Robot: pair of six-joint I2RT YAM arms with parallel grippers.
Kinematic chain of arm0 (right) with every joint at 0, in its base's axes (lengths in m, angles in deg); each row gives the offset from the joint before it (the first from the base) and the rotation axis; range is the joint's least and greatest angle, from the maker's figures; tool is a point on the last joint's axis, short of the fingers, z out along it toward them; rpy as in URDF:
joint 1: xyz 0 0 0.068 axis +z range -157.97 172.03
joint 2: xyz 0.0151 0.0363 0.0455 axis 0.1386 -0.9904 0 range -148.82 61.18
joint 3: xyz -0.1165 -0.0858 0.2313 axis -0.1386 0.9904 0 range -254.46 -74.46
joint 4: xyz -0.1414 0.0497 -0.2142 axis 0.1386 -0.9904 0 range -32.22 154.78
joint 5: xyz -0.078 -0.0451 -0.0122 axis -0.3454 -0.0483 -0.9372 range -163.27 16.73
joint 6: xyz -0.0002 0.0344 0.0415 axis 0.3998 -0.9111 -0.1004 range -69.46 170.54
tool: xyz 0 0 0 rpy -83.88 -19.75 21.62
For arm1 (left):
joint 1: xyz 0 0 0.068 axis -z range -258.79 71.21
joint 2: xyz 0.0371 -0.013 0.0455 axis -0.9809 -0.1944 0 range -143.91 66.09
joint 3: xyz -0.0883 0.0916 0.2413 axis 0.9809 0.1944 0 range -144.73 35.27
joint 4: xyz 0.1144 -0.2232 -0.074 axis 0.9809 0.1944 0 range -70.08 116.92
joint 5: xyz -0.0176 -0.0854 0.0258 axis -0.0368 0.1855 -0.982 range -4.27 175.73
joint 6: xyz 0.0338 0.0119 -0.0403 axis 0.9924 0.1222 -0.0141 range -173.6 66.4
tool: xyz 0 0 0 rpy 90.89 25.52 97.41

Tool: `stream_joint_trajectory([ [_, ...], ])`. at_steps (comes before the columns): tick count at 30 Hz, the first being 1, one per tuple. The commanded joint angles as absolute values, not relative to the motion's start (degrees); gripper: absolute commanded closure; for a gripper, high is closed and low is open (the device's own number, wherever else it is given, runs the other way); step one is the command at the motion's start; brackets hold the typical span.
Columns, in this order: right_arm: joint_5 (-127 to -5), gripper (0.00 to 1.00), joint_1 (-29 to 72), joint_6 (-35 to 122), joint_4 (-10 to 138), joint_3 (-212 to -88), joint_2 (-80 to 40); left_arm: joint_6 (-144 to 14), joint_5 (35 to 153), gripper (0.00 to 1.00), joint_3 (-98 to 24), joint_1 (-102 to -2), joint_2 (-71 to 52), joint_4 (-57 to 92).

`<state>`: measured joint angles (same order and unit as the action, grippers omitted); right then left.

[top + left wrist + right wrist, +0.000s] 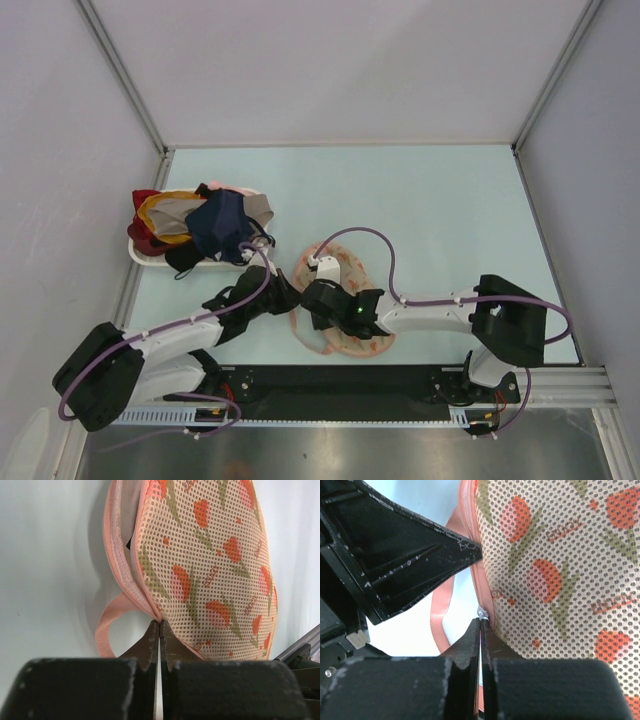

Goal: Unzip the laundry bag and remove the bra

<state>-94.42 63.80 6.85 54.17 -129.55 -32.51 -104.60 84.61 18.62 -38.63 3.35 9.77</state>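
The laundry bag (348,263), a beige-pink mesh pouch with red-orange motifs, lies on the table between the two arms. It fills the left wrist view (210,565) and the right wrist view (560,570). My left gripper (291,298) is shut on the bag's pink rim (159,624), beside the pink hanging loop (107,622). My right gripper (313,301) is shut on the small silver zip pull (482,612) at the same left edge (480,621). The left gripper's black fingers (420,555) show close by in the right wrist view. The bra is hidden.
A white tray (140,256) at the back left holds a heap of navy, red and yellow garments (205,225). A black rail (400,385) runs along the near table edge. Grey walls enclose the left, right and far sides.
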Motion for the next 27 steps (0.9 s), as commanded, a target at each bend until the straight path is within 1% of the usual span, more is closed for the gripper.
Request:
stream_joint_trajectory([
  [1,-95.5,1.00,64.4,5.0,53.3,-128.5,-28.7,-103.1,81.2,1.00,15.7,-38.9,2.5,9.5],
  [19,-98.9,1.00,65.7,-0.9,45.5,-122.9,-19.9,-100.1,80.5,1.00,14.0,-42.2,1.4,10.7],
  [27,-99.4,1.00,66.7,-3.3,42.6,-121.4,-17.4,-98.1,80.4,1.00,12.1,-43.6,-1.1,10.7],
])
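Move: Just back and to the right of the left hand, about 3 cm each way, the right hand holds the zipper pull. From the right hand, the laundry bag's near corner lies some 8 cm back, 7 cm right and 4 cm lower; the bag's middle is 8 cm right and 2 cm ahead. The pink strap sags about 5 cm back and 2 cm left. For the left hand, pinching the trim, the bag's middle lies roughly 11 cm right and 2 cm back. Drawing the pinched zipper pull along the bag's edge, the right hand goes about 5 cm to the right and half as far back, rising a little early on, away from the left hand. The left fingers stay shut on the trim and ease forward roughly 2 cm, widening the gap against the pull. ##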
